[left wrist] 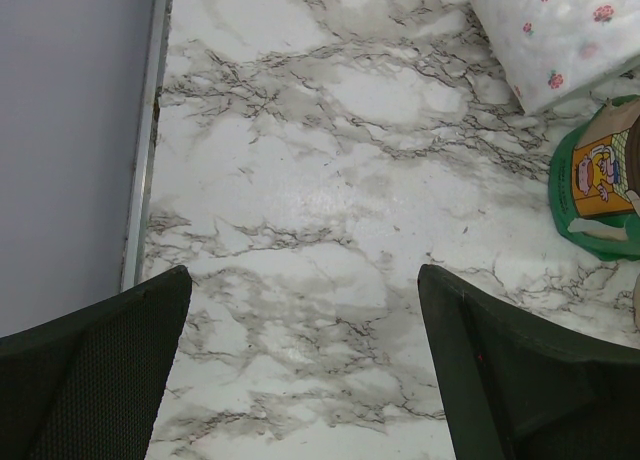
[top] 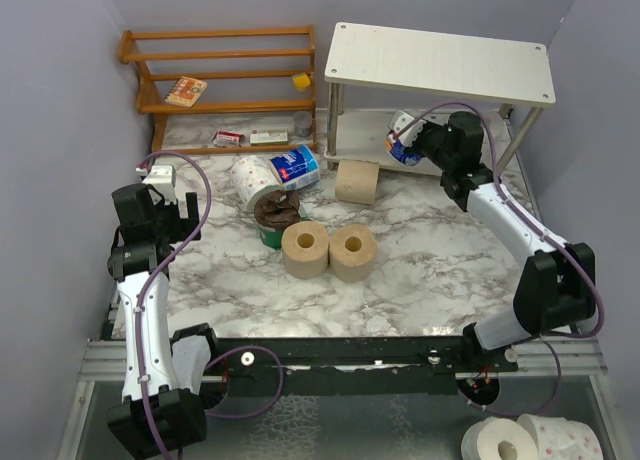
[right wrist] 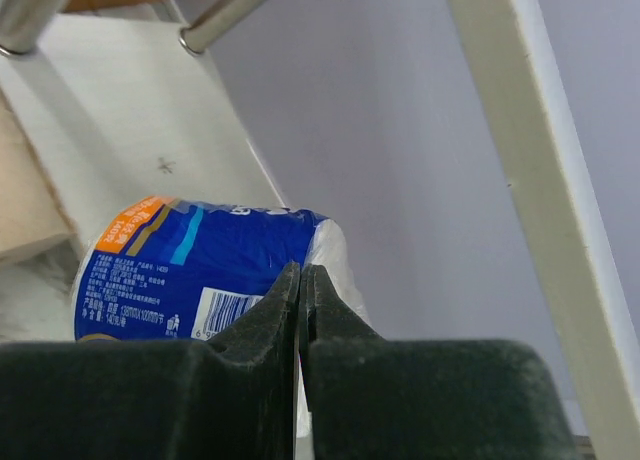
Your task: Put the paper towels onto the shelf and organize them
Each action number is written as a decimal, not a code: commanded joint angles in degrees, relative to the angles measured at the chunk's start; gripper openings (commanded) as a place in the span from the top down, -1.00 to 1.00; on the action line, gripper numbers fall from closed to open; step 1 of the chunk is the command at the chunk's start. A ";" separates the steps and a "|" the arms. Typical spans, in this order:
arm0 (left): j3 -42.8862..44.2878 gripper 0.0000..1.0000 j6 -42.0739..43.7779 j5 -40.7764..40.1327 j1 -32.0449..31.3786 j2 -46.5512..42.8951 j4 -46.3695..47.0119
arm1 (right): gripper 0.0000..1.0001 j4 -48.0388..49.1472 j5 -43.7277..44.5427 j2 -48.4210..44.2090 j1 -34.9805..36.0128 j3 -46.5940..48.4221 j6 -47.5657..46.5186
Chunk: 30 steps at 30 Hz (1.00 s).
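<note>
My right gripper (top: pixel 422 140) (right wrist: pixel 300 270) is shut, pinching the plastic wrapper of a blue-wrapped paper towel roll (top: pixel 403 140) (right wrist: pixel 190 270) at the lower tier (right wrist: pixel 120 110) of the white shelf (top: pixel 440 60). On the marble table, two tan rolls (top: pixel 305 248) (top: pixel 353 252) stand upright, and a third tan roll (top: pixel 357 181) lies by the shelf leg. A white roll with pink dots (top: pixel 255 180) (left wrist: pixel 560 30) and another blue-wrapped roll (top: pixel 296 167) lie together. My left gripper (top: pixel 185 215) (left wrist: pixel 300 280) hangs open over bare marble at the left.
A green and brown wrapped paper roll sits between the rolls. A wooden slatted rack (top: pixel 225 80) with small items stands at the back left. A purple wall (left wrist: pixel 70 150) borders the left edge. More white rolls (top: pixel 530 440) lie below the table, bottom right.
</note>
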 commanded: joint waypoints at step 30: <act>-0.69 -0.97 -0.07 0.48 0.36 -0.60 1.03 | 0.98 33.50 5.45 16.92 -7.12 -6.41 -13.38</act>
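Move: From the right gripper, which holds the blue-wrapped roll, the free spot on the shelf's lower board is about 10 cm ahead, 5 cm right and 14 cm down. The white roll already shelved is some 13 cm ahead, 17 cm right and 12 cm lower; the loose brown roll lies about 12 cm back, 13 cm left and 18 cm below. From the left gripper that spot is roughly 30 cm ahead, 56 cm right and 7 cm down. Carry the blue-wrapped roll in under the shelf's top board with the right gripper, keeping the shut fingers pinched on its wrapper. Go forward about 8 cm and some 7 cm right towards the shelved white roll, sinking about 6 cm towards the lower board. Meanwhile tip the fingers up about 15 degrees, roll the hand's left side down as much, and turn slightly clockwise; finish with sinking alone. ##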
